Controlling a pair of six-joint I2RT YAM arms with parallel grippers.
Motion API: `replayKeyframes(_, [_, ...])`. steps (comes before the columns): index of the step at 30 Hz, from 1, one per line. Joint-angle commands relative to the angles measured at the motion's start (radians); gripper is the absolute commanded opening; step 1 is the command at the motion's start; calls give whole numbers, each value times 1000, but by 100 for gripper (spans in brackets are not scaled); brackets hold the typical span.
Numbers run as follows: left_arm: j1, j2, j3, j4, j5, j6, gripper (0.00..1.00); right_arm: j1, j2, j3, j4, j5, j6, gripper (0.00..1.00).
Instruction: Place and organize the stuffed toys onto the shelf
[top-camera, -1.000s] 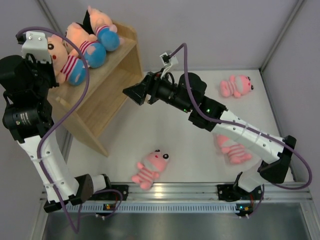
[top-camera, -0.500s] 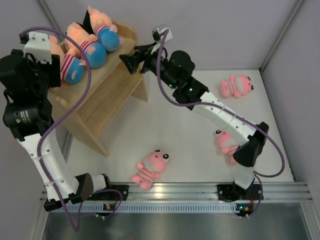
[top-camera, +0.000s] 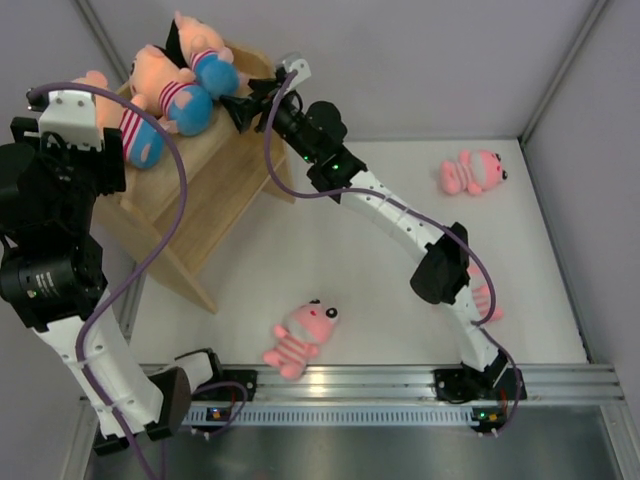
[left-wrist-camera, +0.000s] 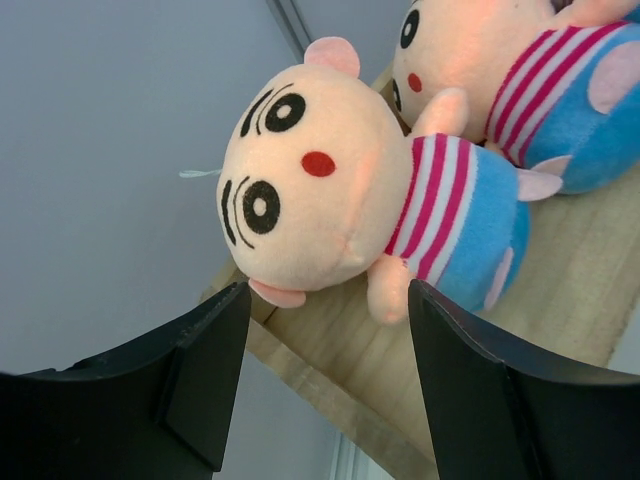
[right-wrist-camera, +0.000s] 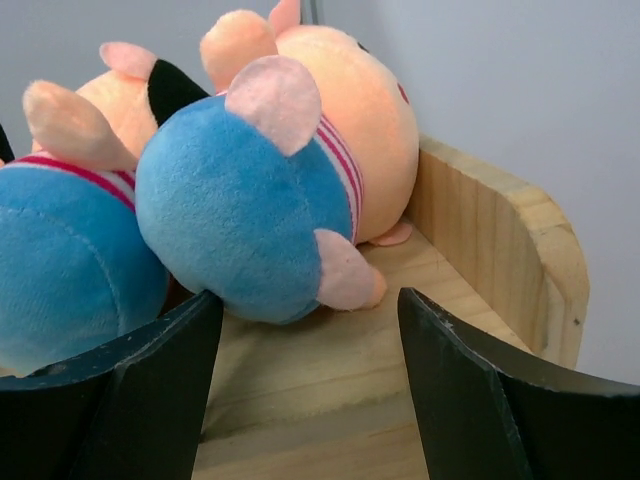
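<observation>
Three boy stuffed toys lie in a row on the top of the wooden shelf (top-camera: 215, 175): one at the left (top-camera: 135, 142), one in the middle (top-camera: 170, 92), one at the back (top-camera: 205, 55). My left gripper (left-wrist-camera: 328, 296) is open just short of the left toy (left-wrist-camera: 320, 190), which rests on the shelf board (left-wrist-camera: 560, 290). My right gripper (right-wrist-camera: 310, 300) is open at the blue shorts of the back toy (right-wrist-camera: 240, 210), not holding it. Pink animal toys lie on the table at the far right (top-camera: 478, 172), near the front (top-camera: 300, 335), and partly under my right arm (top-camera: 485, 300).
The shelf stands tilted at the back left against the grey wall. Its raised side panel (right-wrist-camera: 490, 260) is right beside my right finger. The right arm (top-camera: 400, 215) stretches across the white table. A metal rail (top-camera: 340, 380) runs along the near edge.
My left gripper has opened just short of the left boy toy on the shelf. The right arm has swung toward the back and slightly left, from above the table to the shelf top.
</observation>
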Motion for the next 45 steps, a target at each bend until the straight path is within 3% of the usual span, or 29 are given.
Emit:
replayKeyframes(1, [3, -38, -23, 5, 66, -33, 70, -24, 15, 119, 133, -49, 14, 70])
replayKeyframes(10, [3, -64, -100, 7, 181, -81, 70, -21, 79, 191, 140, -124, 30, 71])
replayKeyframes(14, [3, -58, -108, 7, 166, -78, 70, -13, 101, 205, 133, -124, 31, 65])
replayKeyframes(21, [5, -66, -103, 5, 149, -70, 70, -9, 145, 237, 101, -90, 56, 65])
replayKeyframes(24, [3, -72, -114, 7, 143, -67, 70, -9, 156, 242, 98, -105, 60, 42])
replayKeyframes(25, [3, -75, -120, 7, 143, -67, 70, -7, 152, 240, 91, -105, 57, 0])
replayKeyframes(29, [3, -84, -134, 7, 139, -56, 70, -7, 83, 171, 94, -113, 13, 0])
replayKeyframes(33, [3, -90, -134, 7, 134, -52, 70, -9, 4, 156, 16, -205, -133, 0])
replayKeyframes(37, [3, -102, -140, 5, 129, -44, 70, -9, -66, 120, -73, -280, -396, 0])
replayKeyframes(45, [3, -106, -137, 7, 123, -24, 70, -16, -92, 94, -224, -288, -846, 0])
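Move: The rightmost toy on the shelf top lies about 10 cm ahead of the right hand, 6 cm to its left and 3 cm above, its blue bottom end nearest. The middle toy is some 14 cm left and 4 cm ahead, the shelf's far end board roughly 10 cm ahead and 5 cm right. From the left hand the left toy is about 11 cm ahead and 4 cm right, the rightmost toy about 21 cm ahead and 24 cm right. The open right hand rises about 5 cm beside the rightmost toy's blue bottom, sinks some 3 cm while edging left into it and shuts its fingers on the cloth; keeping that pinch, it draws back and to its right 2–3 cm each and up about 2 cm, rolling some 35 degrees about its fingers so that its left side sinks. Meanwhile the left hand, still open and empty, shifts about 3 cm right and 3 cm down by the left toy, turning slightly clockwise. ##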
